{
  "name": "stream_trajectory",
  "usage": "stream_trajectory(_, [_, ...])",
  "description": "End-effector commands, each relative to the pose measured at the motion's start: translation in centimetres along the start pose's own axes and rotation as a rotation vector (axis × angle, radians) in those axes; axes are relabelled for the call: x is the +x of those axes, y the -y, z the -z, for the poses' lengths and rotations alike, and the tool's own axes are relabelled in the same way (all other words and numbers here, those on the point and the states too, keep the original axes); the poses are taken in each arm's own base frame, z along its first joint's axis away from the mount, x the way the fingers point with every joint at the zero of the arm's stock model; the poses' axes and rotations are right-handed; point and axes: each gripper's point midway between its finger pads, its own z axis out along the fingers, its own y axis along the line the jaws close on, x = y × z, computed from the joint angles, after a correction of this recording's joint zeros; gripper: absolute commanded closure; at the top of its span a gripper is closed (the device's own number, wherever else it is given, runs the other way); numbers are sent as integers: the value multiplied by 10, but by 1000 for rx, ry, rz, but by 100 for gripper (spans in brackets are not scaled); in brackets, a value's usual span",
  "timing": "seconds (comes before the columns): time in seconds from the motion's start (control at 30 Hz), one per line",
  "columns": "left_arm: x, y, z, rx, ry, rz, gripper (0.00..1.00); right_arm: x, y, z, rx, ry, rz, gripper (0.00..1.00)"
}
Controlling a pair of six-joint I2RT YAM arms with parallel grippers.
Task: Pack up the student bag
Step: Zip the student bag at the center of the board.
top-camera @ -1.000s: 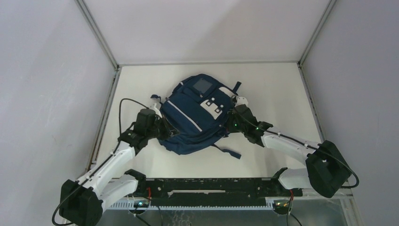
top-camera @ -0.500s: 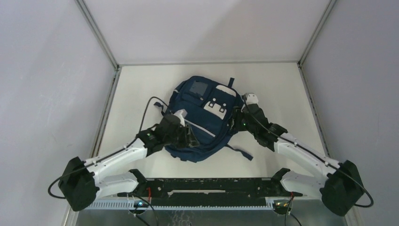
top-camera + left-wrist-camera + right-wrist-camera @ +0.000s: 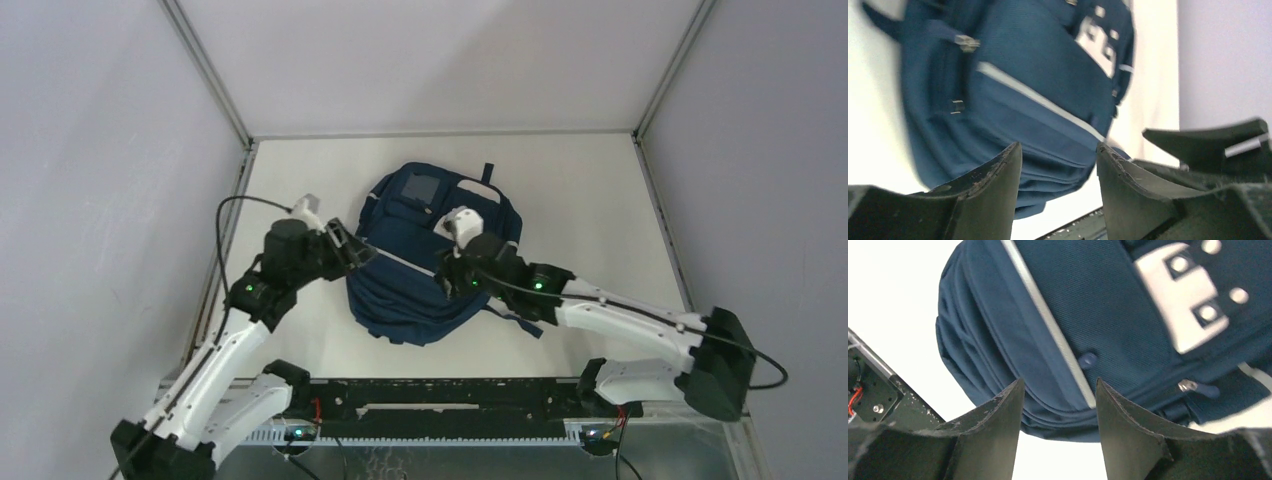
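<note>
The student bag (image 3: pixel 405 295) is a navy backpack lying flat mid-table, with a grey window (image 3: pixel 421 188) at its far end and white piping. My left gripper (image 3: pixel 358 250) is open and empty, raised at the bag's left edge. My right gripper (image 3: pixel 448 280) is open and empty, over the bag's middle; its arm hides part of the white patches. In the left wrist view the bag (image 3: pixel 1038 75) lies beyond the open gripper (image 3: pixel 1058 152). In the right wrist view the bag (image 3: pixel 1108 315) and a white patch (image 3: pixel 1183 295) lie below the open gripper (image 3: pixel 1059 387).
The white table (image 3: pixel 600 200) is enclosed by grey walls on three sides. A black rail (image 3: pixel 440 400) runs along the near edge between the arm bases. A dark strap (image 3: pixel 515 322) trails from the bag's near right side.
My left gripper has drawn back off the bag's front to its left edge and risen. My right gripper has moved from the bag's right side to over its middle.
</note>
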Motion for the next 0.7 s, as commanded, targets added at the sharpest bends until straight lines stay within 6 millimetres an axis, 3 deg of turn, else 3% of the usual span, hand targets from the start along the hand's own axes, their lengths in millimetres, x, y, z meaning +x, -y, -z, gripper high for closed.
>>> stream_trajectory(0.0, [9,-56,9,-126,-42,76,39,-28,-37,-19,-54,54,134,38])
stream_trajectory(0.13, [12,-81,7,-177,-60,130,40,-25,-67,-44,-87,11,200,38])
stream_trajectory(0.33, [14,-110,-18,-227,-71,174,41,-15,-81,-64,-89,-52,196,38])
stream_trajectory(0.43, [18,-108,-35,-176,-114,183,51,-9,-68,-60,-31,-75,164,38])
stream_trajectory(0.57, [38,-102,-49,-159,-222,186,66,0,-39,-42,31,-88,73,38])
stream_trajectory(0.67, [59,-74,-56,-98,-272,141,70,-3,-10,-18,46,-55,-60,38])
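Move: The bag's near-left zipped fold lies almost under the left hand, about 4 cm to its left, 2 cm ahead and 14 cm down. The metal zip pull is some 9 cm ahead, 2 cm left and 12 cm down, the white stripe's middle roughly 8 cm ahead, 5 cm right and 12 cm down. From the right hand, that fold is about 19 cm left, 5 cm ahead and 10 cm down; the stripe's middle is 10 cm ahead, 10 cm left and 8 cm down. Down by about 12 cm and some 5 cm left, the left hand drops onto the bag's near-left zipped fold, overshooting left slightly before coming back, its fingers tipping about 20 degrees further down and closing halfway around the fabric. The right hand, still wide open, sweeps left above the lower bag, then partly returns, sinking a little. ##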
